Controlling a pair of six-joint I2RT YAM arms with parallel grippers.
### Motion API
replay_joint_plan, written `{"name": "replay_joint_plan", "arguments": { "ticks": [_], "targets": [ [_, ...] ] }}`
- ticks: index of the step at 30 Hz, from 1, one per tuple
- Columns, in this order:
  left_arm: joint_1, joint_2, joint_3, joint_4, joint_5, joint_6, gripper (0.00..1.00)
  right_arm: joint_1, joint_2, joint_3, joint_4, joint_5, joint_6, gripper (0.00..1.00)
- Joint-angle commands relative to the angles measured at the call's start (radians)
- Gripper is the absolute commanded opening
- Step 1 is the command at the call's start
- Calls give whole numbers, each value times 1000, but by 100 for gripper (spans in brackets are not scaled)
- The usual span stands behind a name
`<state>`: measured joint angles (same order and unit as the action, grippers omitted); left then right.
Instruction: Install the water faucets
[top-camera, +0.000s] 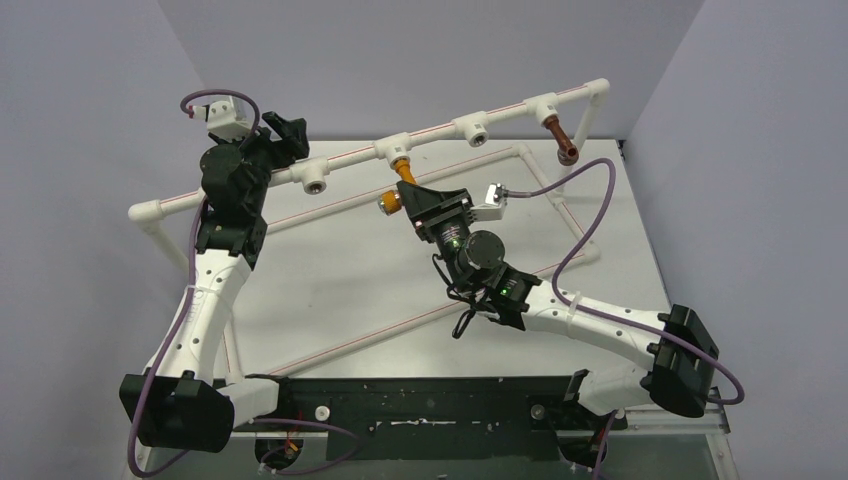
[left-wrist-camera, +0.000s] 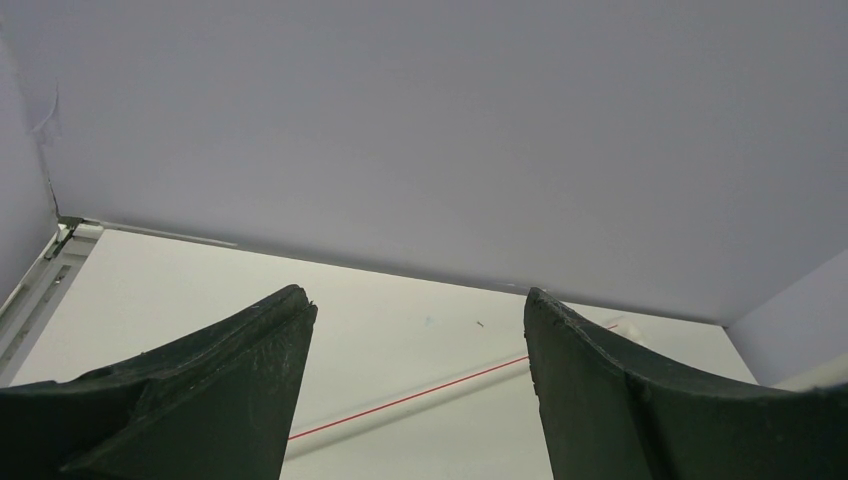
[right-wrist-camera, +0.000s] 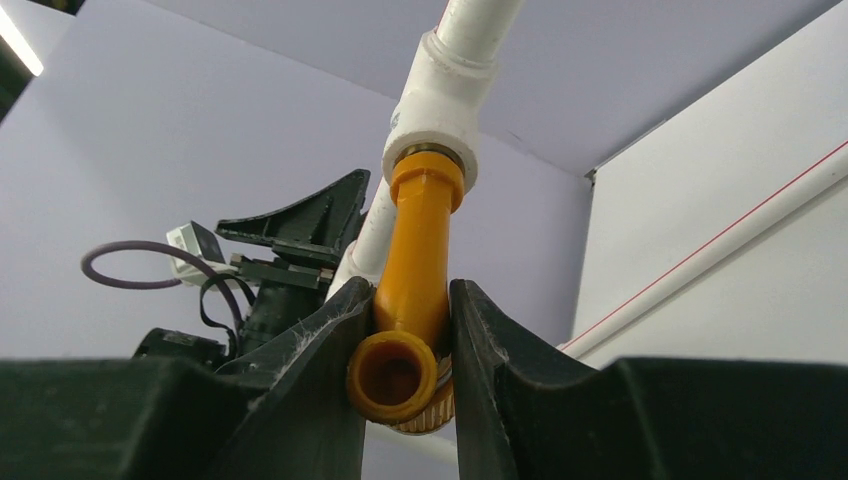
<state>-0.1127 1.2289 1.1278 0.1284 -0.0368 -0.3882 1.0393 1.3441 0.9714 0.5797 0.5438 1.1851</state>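
Observation:
An orange-yellow water faucet hangs from a white tee socket in the middle of the raised pipe. My right gripper is shut on the faucet's spout, its fingers pressing both sides. The faucet's threaded end sits in the socket's mouth. A dark reddish-brown faucet hangs from the tee near the pipe's right end. My left gripper stands open at the pipe's left part, with nothing between its fingers.
The white pipe frame with red stripes spans the table, with two bare tee sockets. Purple walls close in at the back and both sides. Purple cables loop off both wrists.

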Motion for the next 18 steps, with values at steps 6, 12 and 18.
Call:
{"name": "replay_joint_plan", "arguments": {
  "ticks": [6,12,18],
  "targets": [
    [-63,142,-145,-475,179,28,74,12,-62,53,-18,-45,156,1],
    [-62,144,-145,-477,173,29,74,7,-77,15,-91,-71,160,38],
    [-64,149,-144,-479,168,31,74,6,-149,-16,-172,-80,88,68]
  ]
}}
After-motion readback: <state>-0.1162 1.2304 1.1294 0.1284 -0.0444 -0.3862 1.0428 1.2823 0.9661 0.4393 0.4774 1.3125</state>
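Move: The right hand already has the orange faucet between its fingers, its middle about 2 cm ahead of that hand, 1 cm to its left and 1 cm above. The white socket the faucet is screwed into is some 5 cm ahead, 1 cm to the left and 4 cm higher. The next socket on the pipe lies about 10 cm ahead and 12 cm to the right, also 4 cm up. From the idle left hand, the faucet is roughly 20 cm to the right and 11 cm back, near its height. Still pinching the orange faucet, the right hand barely shifts while its wrist finishes the screwing turn with only some 5 degrees more. Then the fingers spread to about twice their gap, let go of the faucet, and the hand backs off nearly 2 cm towards its base, sinking slightly. ##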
